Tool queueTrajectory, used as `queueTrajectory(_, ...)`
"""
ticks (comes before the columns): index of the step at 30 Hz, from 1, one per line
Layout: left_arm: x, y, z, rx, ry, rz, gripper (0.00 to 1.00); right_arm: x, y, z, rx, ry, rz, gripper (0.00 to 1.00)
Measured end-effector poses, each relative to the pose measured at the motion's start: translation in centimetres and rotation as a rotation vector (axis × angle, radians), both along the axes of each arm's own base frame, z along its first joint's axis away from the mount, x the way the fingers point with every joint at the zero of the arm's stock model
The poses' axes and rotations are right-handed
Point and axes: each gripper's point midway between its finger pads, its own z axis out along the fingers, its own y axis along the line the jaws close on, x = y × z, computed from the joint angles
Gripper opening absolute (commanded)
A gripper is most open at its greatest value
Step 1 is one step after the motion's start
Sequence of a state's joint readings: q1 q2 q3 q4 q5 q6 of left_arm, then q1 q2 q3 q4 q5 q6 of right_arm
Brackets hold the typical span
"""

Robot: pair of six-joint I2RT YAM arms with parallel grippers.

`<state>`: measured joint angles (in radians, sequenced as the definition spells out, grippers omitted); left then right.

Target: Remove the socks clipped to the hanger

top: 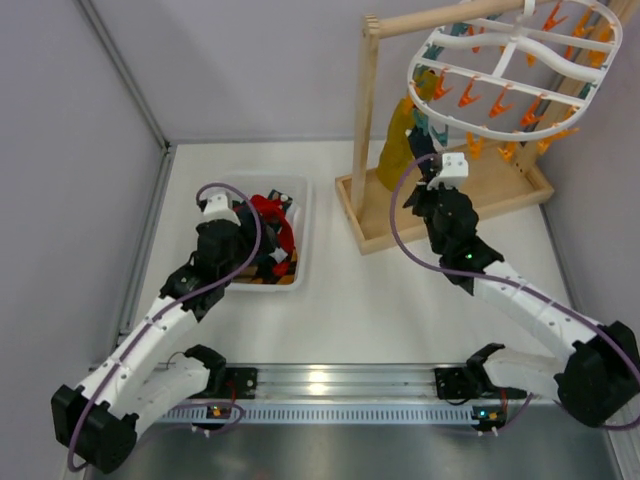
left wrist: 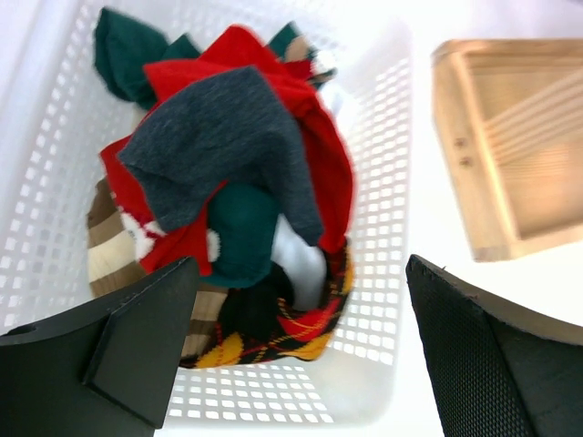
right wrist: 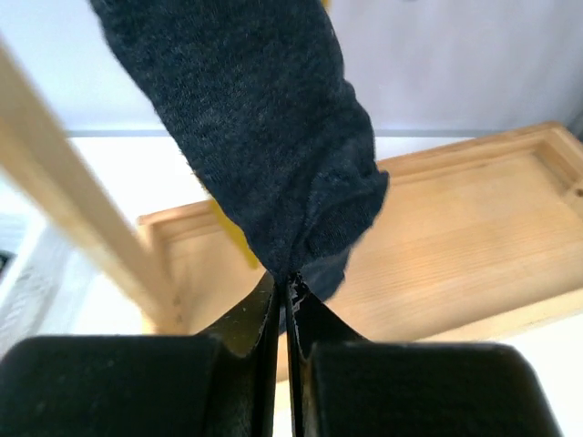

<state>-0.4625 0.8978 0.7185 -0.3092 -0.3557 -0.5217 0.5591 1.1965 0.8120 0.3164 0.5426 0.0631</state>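
The white oval hanger (top: 513,42) hangs from the wooden stand at the back right, its rim lined with orange clothespins (top: 469,95). A mustard-yellow sock (top: 397,150) and a dark grey sock (top: 428,128) hang below its left side. My right gripper (right wrist: 285,278) is shut on the lower end of the dark sock (right wrist: 264,118), which hangs down from above; in the top view the gripper (top: 434,180) sits just under the socks. My left gripper (left wrist: 301,273) is open and empty above the white basket (left wrist: 273,401).
The basket (top: 303,230) at centre left holds several loose socks: red (left wrist: 310,100), grey (left wrist: 228,137), teal, striped and plaid. The wooden stand's post (top: 365,130) and tray base (top: 500,185) stand right of the basket; the tray (right wrist: 455,228) lies under my right gripper. Walls close the left and back.
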Motion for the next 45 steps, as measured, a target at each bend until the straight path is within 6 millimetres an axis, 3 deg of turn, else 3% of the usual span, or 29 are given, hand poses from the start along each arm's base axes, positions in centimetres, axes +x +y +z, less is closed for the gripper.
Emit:
queueTrajectory(5, -1.0, -1.3, 4.2, -0.102, -0.092, -0.075, 0.99, -4.1, 0.8, 2.9, 0.078, -0.045, 0.169, 0.0)
queueTrajectory(8, -1.1, -3.0, 6.8, -0.166, -0.127, -0.134, 0.99, -6.2, 1.3, 3.8, 0.113, -0.054, 0.252, 0.0)
queueTrajectory(10, -1.0, -5.2, 7.9, -0.188, -0.12, -0.188, 0.99, -7.6, 1.3, 3.9, 0.129, -0.051, 0.297, 0.0)
queueTrajectory(12, -1.7, -9.6, 8.9, -0.199, -0.111, -0.305, 0.99, -8.8, 1.2, 3.7, 0.147, -0.044, 0.325, 0.0)
queueTrajectory(16, -5.4, -20.9, 10.4, -0.192, -0.096, -0.593, 0.99, -10.8, 0.5, 3.0, 0.173, -0.023, 0.343, 0.0)
queueTrajectory(18, -7.0, -23.7, 10.6, -0.196, -0.092, -0.674, 0.99, -11.8, 0.1, 2.9, 0.188, -0.024, 0.348, 0.0)
queueTrajectory(21, -7.2, -25.0, 12.0, -0.221, -0.121, -0.707, 0.99, -12.8, -0.4, 2.8, 0.196, -0.025, 0.353, 0.0)
queueTrajectory(28, -5.6, -29.7, 20.3, -0.352, -0.304, -0.795, 0.99, -14.0, -1.3, 2.0, 0.22, -0.011, 0.339, 0.0)
queueTrajectory(32, -4.3, -33.1, 23.3, -0.384, -0.37, -0.832, 0.99, -14.3, -1.4, 1.6, 0.225, -0.008, 0.342, 0.0)
queueTrajectory(35, -3.0, -35.4, 23.8, -0.365, -0.401, -0.831, 0.99, -14.3, -1.4, 1.7, 0.226, -0.009, 0.343, 0.0)
queueTrajectory(38, -2.1, -37.0, 23.1, -0.294, -0.429, -0.798, 0.99, -14.3, -1.4, 1.7, 0.226, -0.01, 0.343, 0.0)
queueTrajectory(45, -3.8, -40.9, 22.6, -0.14, -0.502, -0.749, 0.93, -14.3, -1.4, 1.7, 0.226, -0.011, 0.343, 0.0)
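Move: To the left hand's right, about 38 cm off, 9 cm farther out and some 26 cm higher, the teal clip holds the top of the dark sock on the hanger. The yellow sock hangs some 7 cm to the left of that clip and 5 cm beyond it. The right fingers, already shut on the dark sock's lower part, are about 18 cm straight below the clip, which is about 1 cm to their left. Drawing back about 14 cm, the right hand keeps its pinch on the dark sock, pulls its lower part away from the hanger while turning some 20 degrees counter-clockwise, then holds still. Meanwhile the left hand lifts off from over the basket and swings about 40 cm right and 22 cm up towards the teal clip, fingers wide open, turning clockwise and levelling out, and ends short of it. ##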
